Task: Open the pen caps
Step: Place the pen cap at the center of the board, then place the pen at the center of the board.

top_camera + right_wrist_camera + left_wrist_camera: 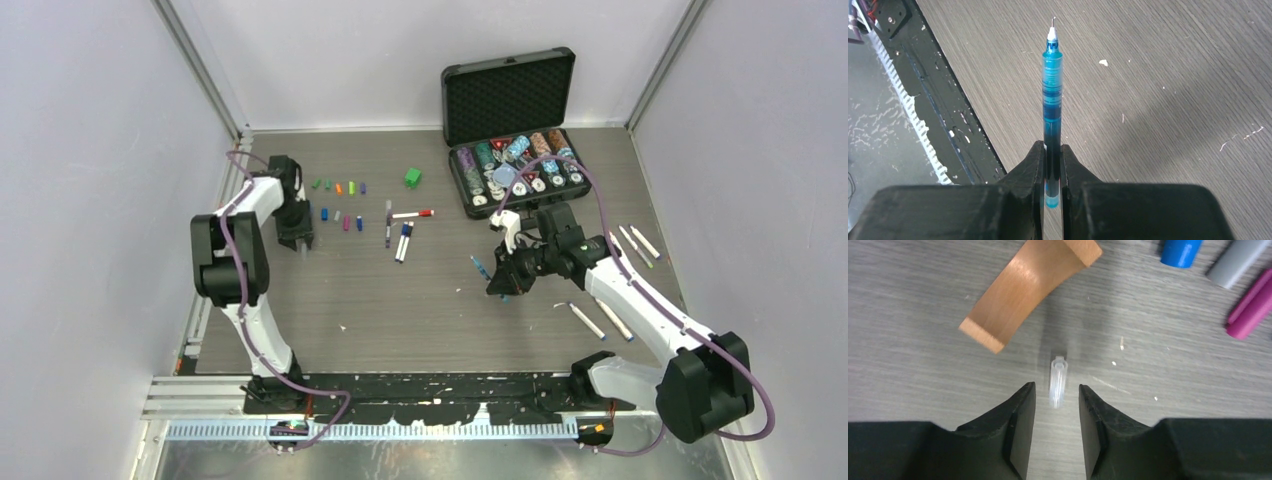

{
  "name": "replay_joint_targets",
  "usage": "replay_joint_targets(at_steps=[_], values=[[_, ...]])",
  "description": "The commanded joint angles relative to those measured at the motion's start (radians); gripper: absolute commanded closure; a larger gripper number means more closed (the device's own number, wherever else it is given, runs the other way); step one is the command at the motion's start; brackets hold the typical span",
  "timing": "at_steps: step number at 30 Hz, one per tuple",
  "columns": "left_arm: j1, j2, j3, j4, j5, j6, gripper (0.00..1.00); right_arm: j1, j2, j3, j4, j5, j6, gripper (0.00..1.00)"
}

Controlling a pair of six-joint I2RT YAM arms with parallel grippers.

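Note:
A clear pen cap (1058,376) lies on the table between the tips of my left gripper (1057,386), which is open and touches nothing. Blue (1180,251), grey (1235,265) and magenta (1250,307) pen caps lie just beyond it. In the top view my left gripper (294,240) hangs at the left end of two rows of coloured pen caps (340,187). My right gripper (1052,150) is shut on a translucent blue pen (1052,87) with its fine tip bare, held above the table (483,268). Four pens (404,240) lie mid-table.
A curved wooden block (1028,290) lies just ahead of my left fingers. A small green cube (412,177) sits behind the pens. An open black case of poker chips (470,195) stands at the back right. Several pens (636,243) lie along the right edge.

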Motion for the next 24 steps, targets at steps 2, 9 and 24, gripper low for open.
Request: replay_joint_targets(at_steps=[2, 9, 24], values=[[0.002, -0.232, -0.028, 0.010, 0.022, -0.021, 0.55, -0.003, 0.023, 0.019, 0.024, 0.021, 0.000, 1.00], [0.002, -0.560, -0.176, 0.078, 0.154, -0.054, 0.32, -0.003, 0.050, -0.002, 0.079, 0.163, 0.060, 1.00], [-0.061, -1.070, -0.537, 0.204, 0.198, -0.077, 0.00, 0.063, 0.235, 0.049, 0.055, 0.324, 0.054, 0.96]])
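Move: The left fingers stand half open astride the clear pen cap, already released and lying about 2 cm below them and 1 cm ahead. The orange block is about 7 cm ahead and 2 cm left, the blue cap 10 cm ahead and 5 right, and the magenta cap 7 ahead and 11 right. The right hand holds the uncapped blue pen some 12 cm above the table. The near white pen lies 17 cm to its right and 3 back, the thick white pen 23 right and 2 back. Touching nothing, the left hand leaves the clear cap, rising about 15 cm nearly straight up. It then draws back some 10 cm and a little right while the fingers spread wide and swing forward about 35 degrees. Meanwhile the right hand keeps its pinch on the blue pen and sinks about 7 cm towards the table, easing slightly forward and right, fingers dipping some 15 degrees. ##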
